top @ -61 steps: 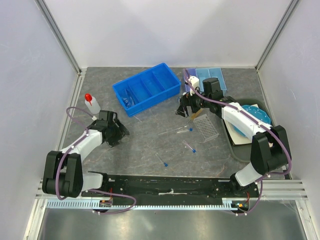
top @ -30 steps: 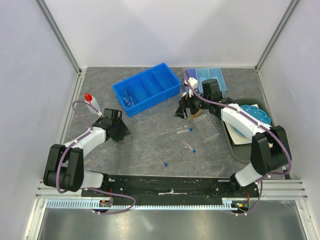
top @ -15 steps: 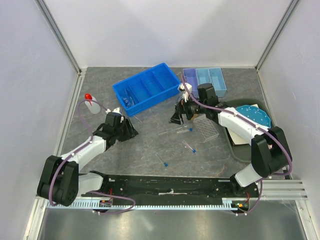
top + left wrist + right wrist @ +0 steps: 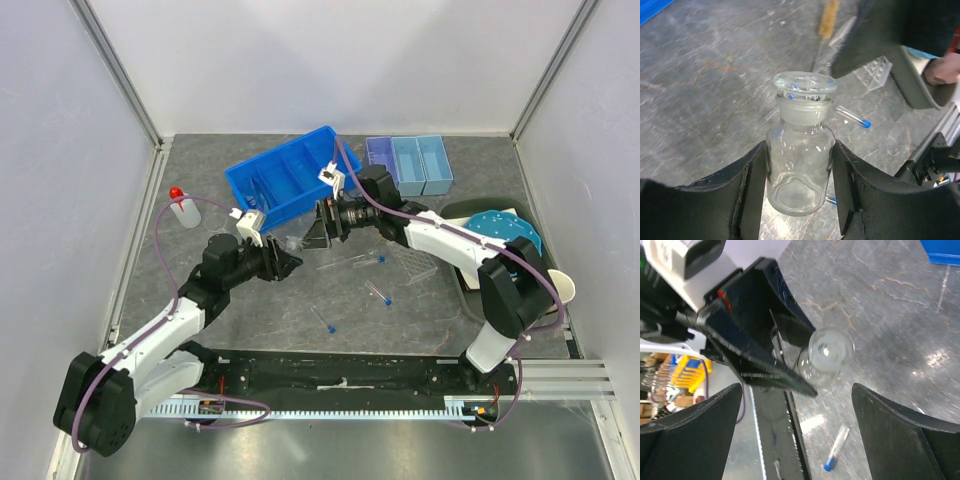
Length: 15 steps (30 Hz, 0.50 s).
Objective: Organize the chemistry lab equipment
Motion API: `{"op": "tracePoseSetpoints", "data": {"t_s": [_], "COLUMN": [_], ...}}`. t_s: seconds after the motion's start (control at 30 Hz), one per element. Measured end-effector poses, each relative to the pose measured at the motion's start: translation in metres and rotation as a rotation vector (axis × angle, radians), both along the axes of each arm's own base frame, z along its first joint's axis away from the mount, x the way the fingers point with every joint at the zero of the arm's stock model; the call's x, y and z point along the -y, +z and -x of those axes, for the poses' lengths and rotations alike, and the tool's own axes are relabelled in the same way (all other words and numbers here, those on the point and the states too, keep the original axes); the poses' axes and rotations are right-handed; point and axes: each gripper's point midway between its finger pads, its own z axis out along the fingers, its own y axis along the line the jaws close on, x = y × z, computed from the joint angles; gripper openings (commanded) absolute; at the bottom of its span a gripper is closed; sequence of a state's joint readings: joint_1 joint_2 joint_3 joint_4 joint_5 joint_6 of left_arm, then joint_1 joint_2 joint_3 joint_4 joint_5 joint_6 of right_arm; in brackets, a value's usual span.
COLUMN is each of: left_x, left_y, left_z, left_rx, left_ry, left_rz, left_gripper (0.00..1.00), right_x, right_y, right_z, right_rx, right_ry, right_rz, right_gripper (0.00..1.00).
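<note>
A clear glass bottle [image 4: 800, 150] with a round glass stopper is held off the table between the fingers [image 4: 752, 190] of my left gripper [image 4: 799, 187], which is shut on its body. From above, the left gripper [image 4: 283, 262] is at the table's middle, just in front of the blue bin [image 4: 290, 180]. My right gripper [image 4: 320, 232] faces it from the right and is wide open and empty. In the right wrist view the bottle [image 4: 827, 356] shows stopper-first, beyond the right gripper [image 4: 797, 425]. The red-capped squeeze bottle [image 4: 180, 208] stands at the far left.
Blue-capped test tubes [image 4: 378, 293] [image 4: 322, 320] [image 4: 365, 260] lie loose right of centre, beside the clear tube rack [image 4: 415, 252]. A tan stick [image 4: 829, 19] lies beyond the bottle. A lilac and blue tray [image 4: 410, 162] sits at the back. A teal plate [image 4: 505, 228] and a cup [image 4: 560, 285] are at the right.
My left gripper has swung from the squeeze bottle at the left to the table's middle. My right gripper has moved left from the tube rack and now faces the left one.
</note>
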State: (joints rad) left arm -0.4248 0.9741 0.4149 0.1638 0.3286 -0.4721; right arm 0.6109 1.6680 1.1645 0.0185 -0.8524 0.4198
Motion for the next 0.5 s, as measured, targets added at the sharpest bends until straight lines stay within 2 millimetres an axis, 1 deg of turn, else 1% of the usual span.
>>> {"op": "tracePoseSetpoints", "data": {"t_s": [0.07, 0.13, 0.27, 0.33, 0.43, 0.5], "left_x": [0.008, 0.013, 0.021, 0.024, 0.027, 0.028], "left_y": [0.012, 0.021, 0.029, 0.031, 0.034, 0.036], "left_z": [0.004, 0.009, 0.017, 0.02, 0.023, 0.025], "left_rx": [0.05, 0.088, 0.125, 0.132, 0.143, 0.154], "left_ry": [-0.047, -0.087, -0.139, -0.158, -0.179, -0.189], "left_rz": [0.023, 0.041, 0.06, 0.065, 0.071, 0.075], "left_gripper": [0.09, 0.09, 0.09, 0.09, 0.09, 0.09], "right_x": [-0.009, -0.014, -0.018, -0.02, -0.025, -0.027], "right_y": [0.005, 0.01, 0.016, 0.015, 0.009, 0.004], "right_z": [0.0, -0.003, -0.007, -0.007, 0.0, 0.005], "right_rx": [-0.037, -0.063, -0.083, -0.083, -0.097, -0.112], "right_ry": [-0.003, -0.014, -0.039, -0.05, -0.054, -0.054], "right_rz": [-0.013, -0.021, -0.025, -0.016, 0.014, 0.036], "right_gripper": [0.98, 0.98, 0.98, 0.98, 0.98, 0.95]}}
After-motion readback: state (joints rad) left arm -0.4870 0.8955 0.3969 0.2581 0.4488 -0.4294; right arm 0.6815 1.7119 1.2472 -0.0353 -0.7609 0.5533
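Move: Just off the right gripper's open fingers, the glass bottle held by the left hand lies about 7 cm to the right hand's left, 1 cm ahead and 7 cm below. From the left hand, the right fingers are therefore some 7 cm right, 1 cm back and 7 cm up. The blue bin's middle is roughly 18 cm straight ahead of the left hand; the paired test tubes lie level with it, 13 cm right, both well below. Lifting the upright bottle towards the wide-open right fingers, the left hand rises about 4 cm while drifting some 3 cm right and 2 cm back, turning clockwise and tipping up some 15 degrees in all; its grip stays shut on the bottle. The right hand slides about 3 cm left to meet the bottle, rising slightly and sinking again, fingers staying open to either side of the stopper. ##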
